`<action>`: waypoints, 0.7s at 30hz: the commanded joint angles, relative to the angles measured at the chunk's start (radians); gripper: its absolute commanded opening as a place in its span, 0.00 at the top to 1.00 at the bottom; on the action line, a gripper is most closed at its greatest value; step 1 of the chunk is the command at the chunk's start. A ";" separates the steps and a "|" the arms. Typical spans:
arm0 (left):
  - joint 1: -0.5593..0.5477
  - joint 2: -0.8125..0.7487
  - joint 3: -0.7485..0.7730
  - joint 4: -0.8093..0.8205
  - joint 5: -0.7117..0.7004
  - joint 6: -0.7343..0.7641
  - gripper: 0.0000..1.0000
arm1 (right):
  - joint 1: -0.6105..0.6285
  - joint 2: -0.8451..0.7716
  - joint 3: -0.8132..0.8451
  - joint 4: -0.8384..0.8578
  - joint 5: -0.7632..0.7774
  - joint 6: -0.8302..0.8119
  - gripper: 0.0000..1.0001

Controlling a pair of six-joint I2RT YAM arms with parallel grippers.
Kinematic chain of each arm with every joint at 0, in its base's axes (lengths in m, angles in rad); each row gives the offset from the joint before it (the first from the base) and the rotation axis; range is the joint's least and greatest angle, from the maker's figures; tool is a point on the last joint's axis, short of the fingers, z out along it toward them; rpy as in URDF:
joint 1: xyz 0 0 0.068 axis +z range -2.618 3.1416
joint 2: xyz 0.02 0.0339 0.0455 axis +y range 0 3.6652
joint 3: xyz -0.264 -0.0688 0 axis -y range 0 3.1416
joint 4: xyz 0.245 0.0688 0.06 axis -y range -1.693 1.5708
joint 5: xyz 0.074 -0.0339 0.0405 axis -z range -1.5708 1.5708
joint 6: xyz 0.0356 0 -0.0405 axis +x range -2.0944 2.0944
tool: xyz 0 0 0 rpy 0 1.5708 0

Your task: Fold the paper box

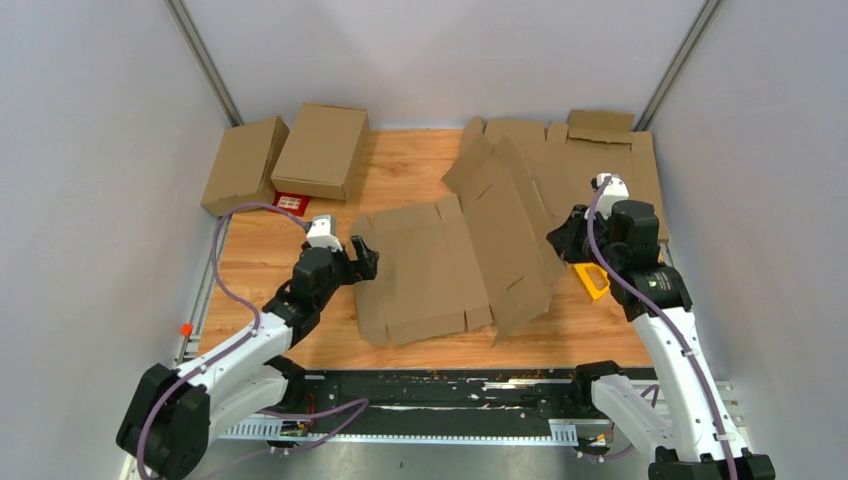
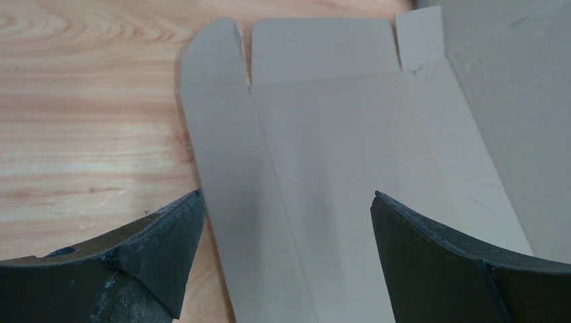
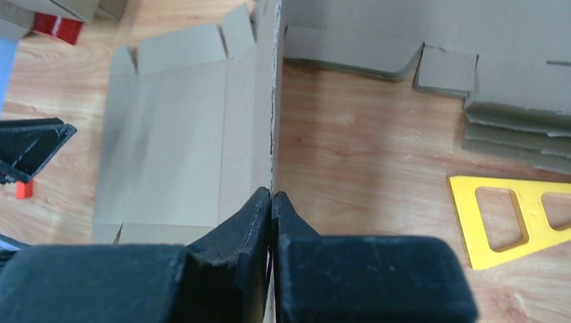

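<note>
The paper box [image 1: 420,272] is a plain brown cardboard blank lying unfolded in the middle of the wooden table. Its right-hand panel [image 1: 505,225] is lifted off the table and stands on edge. My right gripper [image 1: 558,240] is shut on that panel's outer edge. In the right wrist view the thin cardboard edge [image 3: 273,101] runs straight up from the closed right gripper [image 3: 271,194]. My left gripper [image 1: 365,257] is open at the blank's left edge. In the left wrist view the left gripper [image 2: 288,195] straddles the flat paper box [image 2: 337,168] without touching it.
Two folded brown cartons [image 1: 245,163] [image 1: 322,150] stand at the back left, with a small red card [image 1: 291,202] in front of them. A stack of notched cardboard sheets [image 1: 610,160] lies at the back right. A yellow triangular tool [image 3: 512,215] lies by the right arm.
</note>
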 commanded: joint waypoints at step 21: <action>0.148 0.302 0.164 -0.255 0.055 -0.139 0.00 | 0.001 0.022 -0.135 0.049 -0.005 -0.018 0.94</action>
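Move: The left hand is open over the left strip of the paper box; the box's left edge runs about 4 cm to its left, level with it and some 11 cm below. The box's raised right panel stands roughly 21 cm to that hand's right and 5 cm ahead. The right hand pinches this panel's outer edge, some 22 cm over the bare table straight below; from it the yellow triangle lies about 10 cm right and 2 ahead. Downward with both hands: the right keeps its pinch on the raised panel's outer edge and lowers it about 5 cm, easing back 1 cm and tipping slightly down. The left, wide open throughout, sinks some 7 cm towards the box's left edge, drifting 2 cm left as its wrist tips down about 20 degrees; no touch can be seen. ##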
